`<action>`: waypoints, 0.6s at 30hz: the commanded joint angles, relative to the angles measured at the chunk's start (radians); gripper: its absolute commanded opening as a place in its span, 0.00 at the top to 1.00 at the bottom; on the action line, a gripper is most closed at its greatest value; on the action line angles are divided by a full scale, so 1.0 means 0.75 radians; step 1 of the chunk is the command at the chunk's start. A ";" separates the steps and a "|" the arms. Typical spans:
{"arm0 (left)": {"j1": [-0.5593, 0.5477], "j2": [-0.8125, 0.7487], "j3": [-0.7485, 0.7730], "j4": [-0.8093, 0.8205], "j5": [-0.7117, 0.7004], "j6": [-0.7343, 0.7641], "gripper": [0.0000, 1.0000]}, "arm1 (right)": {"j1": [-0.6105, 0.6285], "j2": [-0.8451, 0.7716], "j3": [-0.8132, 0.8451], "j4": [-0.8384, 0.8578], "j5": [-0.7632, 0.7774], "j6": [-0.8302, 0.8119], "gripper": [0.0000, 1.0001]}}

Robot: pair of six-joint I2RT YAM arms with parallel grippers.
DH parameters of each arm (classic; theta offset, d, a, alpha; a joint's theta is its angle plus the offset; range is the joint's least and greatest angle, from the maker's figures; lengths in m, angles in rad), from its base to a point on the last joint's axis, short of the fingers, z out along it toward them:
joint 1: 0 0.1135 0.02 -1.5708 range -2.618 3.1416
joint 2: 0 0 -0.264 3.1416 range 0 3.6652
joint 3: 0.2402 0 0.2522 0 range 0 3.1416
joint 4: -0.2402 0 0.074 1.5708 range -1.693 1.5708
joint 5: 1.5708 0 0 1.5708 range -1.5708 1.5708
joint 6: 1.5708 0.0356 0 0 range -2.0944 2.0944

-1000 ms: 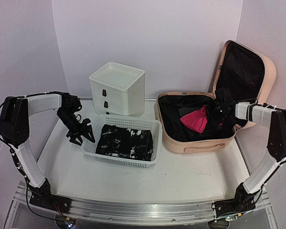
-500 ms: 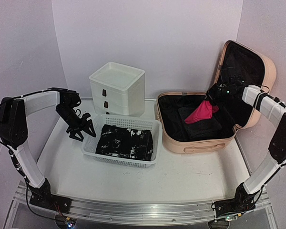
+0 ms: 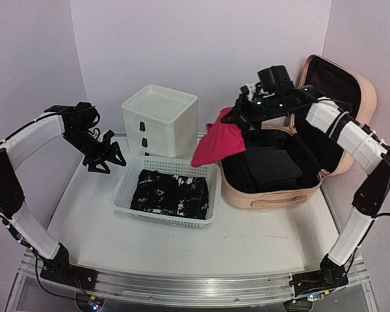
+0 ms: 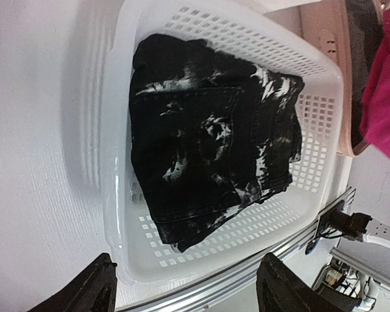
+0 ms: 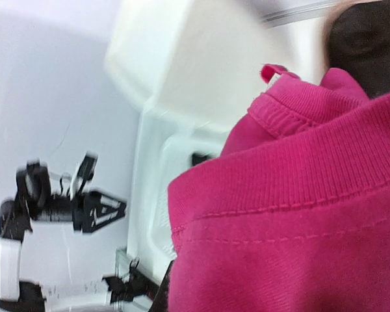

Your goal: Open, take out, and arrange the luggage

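The luggage [image 3: 266, 195], a peach-pink suitcase, lies open at the right with its lid [image 3: 367, 97] upright. A folded black cloth [image 3: 273, 166] rests inside it. My right gripper [image 3: 237, 117] is shut on a magenta garment [image 3: 218, 146], which hangs over the luggage's left edge and the basket's far corner. This garment [image 5: 299, 214] covers the lower right of the right wrist view and hides the fingers. My left gripper [image 3: 104, 159] hangs open and holds nothing, left of the white mesh basket [image 3: 162, 218]. Its fingertips [image 4: 91, 289] frame the basket's near rim [image 4: 110, 162].
Black-and-white jeans [image 3: 172, 194] lie folded in the basket, and the left wrist view also shows these jeans [image 4: 208, 143]. A white plastic drawer box [image 3: 159, 120] stands behind the basket. The metal rail [image 3: 182, 286] runs along the table's near edge.
My right gripper has lifted the magenta garment out of the luggage and carried it up and left. My left gripper has risen, drawn back to the left, and opened slightly wider.
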State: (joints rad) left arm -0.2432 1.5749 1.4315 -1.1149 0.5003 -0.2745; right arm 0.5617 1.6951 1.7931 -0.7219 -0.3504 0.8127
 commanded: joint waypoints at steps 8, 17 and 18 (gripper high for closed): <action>-0.002 -0.308 0.051 0.010 -0.059 -0.131 0.25 | 0.325 0.611 0.673 0.431 -0.313 0.224 1.00; 0.004 -0.338 0.061 -0.006 -0.035 -0.115 0.25 | 0.297 0.636 0.244 0.799 -0.357 0.482 1.00; 0.003 -0.333 0.060 -0.009 -0.030 -0.112 0.25 | 0.287 0.614 0.108 0.875 -0.360 0.526 1.00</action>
State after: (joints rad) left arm -0.2432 1.3384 1.4380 -1.1191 0.4683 -0.3645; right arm 0.8135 2.2402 2.0857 -0.3023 -0.5797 1.0798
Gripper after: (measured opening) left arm 0.750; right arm 0.054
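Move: The white basket, with the black clothes folded in it, lies about 23 cm to the left of the right hand, some 4 cm nearer the robot and 27 cm below. The drawer unit stands roughly 15 cm ahead of that hand and 24 cm left; the open suitcase is level with it, some 16 cm to its right, 24 cm lower. From the left hand the basket's middle is about 18 cm right, 3 cm ahead and 14 cm down. Swinging fast to the left, the right arm carries the already pinched pink shirt about 20 cm from beside the suitcase over to the basket, turning some 20 degrees counter-clockwise, then sinks roughly 7 cm with its fingers still shut. Meanwhile the open, empty left hand rises about 7 cm and draws back slightly. ##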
